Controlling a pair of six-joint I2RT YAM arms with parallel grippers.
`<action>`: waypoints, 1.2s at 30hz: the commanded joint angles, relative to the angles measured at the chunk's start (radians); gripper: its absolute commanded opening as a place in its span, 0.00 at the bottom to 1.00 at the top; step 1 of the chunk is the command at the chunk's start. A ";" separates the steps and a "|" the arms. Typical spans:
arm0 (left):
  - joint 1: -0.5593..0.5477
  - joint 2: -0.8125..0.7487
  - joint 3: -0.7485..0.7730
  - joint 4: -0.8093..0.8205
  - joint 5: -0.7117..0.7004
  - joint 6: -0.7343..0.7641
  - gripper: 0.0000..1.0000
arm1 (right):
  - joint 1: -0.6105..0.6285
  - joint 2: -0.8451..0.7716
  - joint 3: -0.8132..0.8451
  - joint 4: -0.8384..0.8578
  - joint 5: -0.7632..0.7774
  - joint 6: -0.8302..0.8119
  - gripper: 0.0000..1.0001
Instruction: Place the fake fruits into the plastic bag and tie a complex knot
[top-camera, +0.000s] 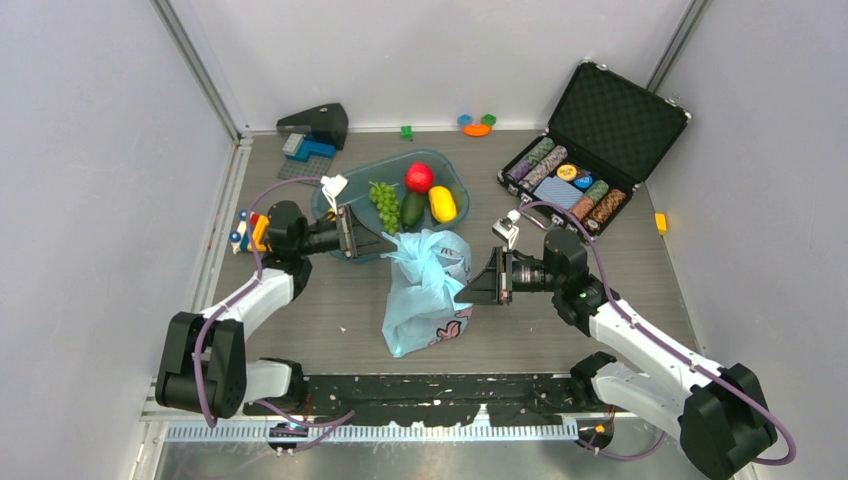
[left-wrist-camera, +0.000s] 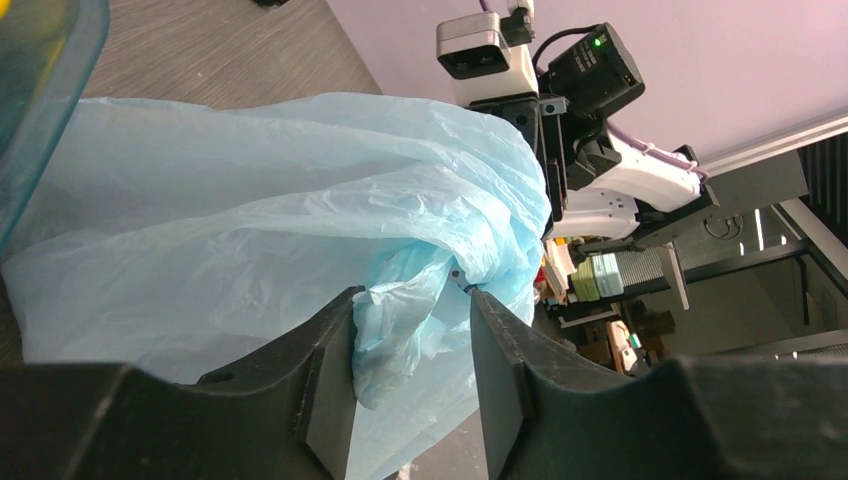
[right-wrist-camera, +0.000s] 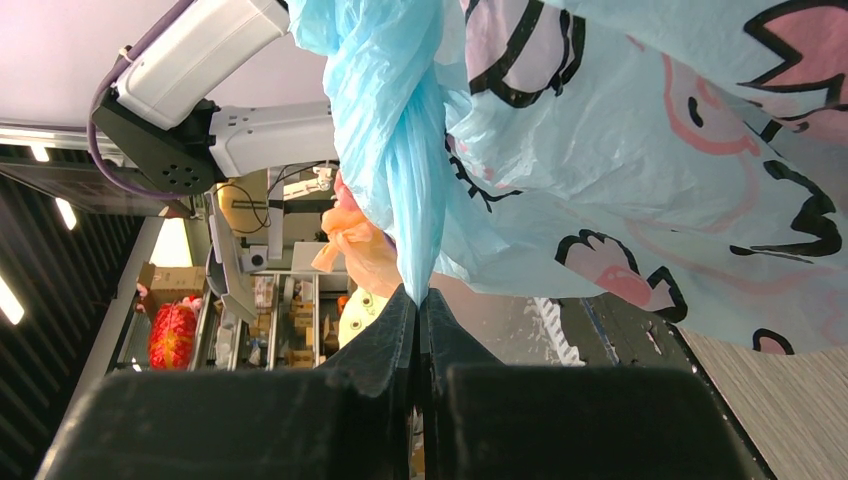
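Observation:
The light-blue plastic bag (top-camera: 425, 290) lies in the middle of the table, its bunched top (top-camera: 425, 245) between my two grippers. Green grapes (top-camera: 384, 203), a red apple (top-camera: 419, 177), a dark green fruit (top-camera: 413, 209) and a yellow fruit (top-camera: 442, 204) lie in the clear blue tub (top-camera: 330, 205). My left gripper (top-camera: 385, 243) is open at the bag's upper left. In the left wrist view a fold of the bag (left-wrist-camera: 400, 320) hangs between its spread fingers (left-wrist-camera: 330, 380). My right gripper (right-wrist-camera: 418, 295) is shut on a strip of the bag (right-wrist-camera: 400, 190) at the bag's right side (top-camera: 470, 290).
An open black case of poker chips (top-camera: 590, 150) stands at the back right. Small toy blocks (top-camera: 477, 124) lie along the back wall, and a yellow one (top-camera: 661, 222) at the right. A dark object (top-camera: 315, 125) sits back left. Coloured toys (top-camera: 248, 232) lie by the left arm.

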 joint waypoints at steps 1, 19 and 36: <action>-0.001 0.002 -0.011 0.116 0.021 -0.043 0.40 | -0.001 0.004 0.021 0.045 -0.012 0.002 0.05; 0.000 -0.081 0.127 -0.043 -0.084 -0.015 0.00 | -0.003 0.009 0.217 -0.337 0.033 -0.287 0.05; 0.019 -0.119 0.332 -1.186 -0.789 0.638 0.00 | -0.112 0.119 0.121 -0.635 0.242 -0.546 0.05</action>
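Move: The bag's left tail lies between the left hand's half-open fingers, its middle about 1 cm to the right of the hand point and level with it. From that hand the half-made knot is about 5 cm back and 5 cm right, and the fruit bin's middle is some 8 cm ahead, 1 cm left and 17 cm below. From the right hand, already shut on the other tail, the knot lies roughly 5 cm ahead, 6 cm left, about level. The bag's left tail is pinched as the left fingers close fully on it; the right fingers keep theirs. Both hands then swing up and forward, the left about 8 cm up and the right 5, before dropping back down and pulling apart about 4 cm to each side, away from the knot, fingers tipping down some 25 degrees; the right ends 5 cm below its start. ##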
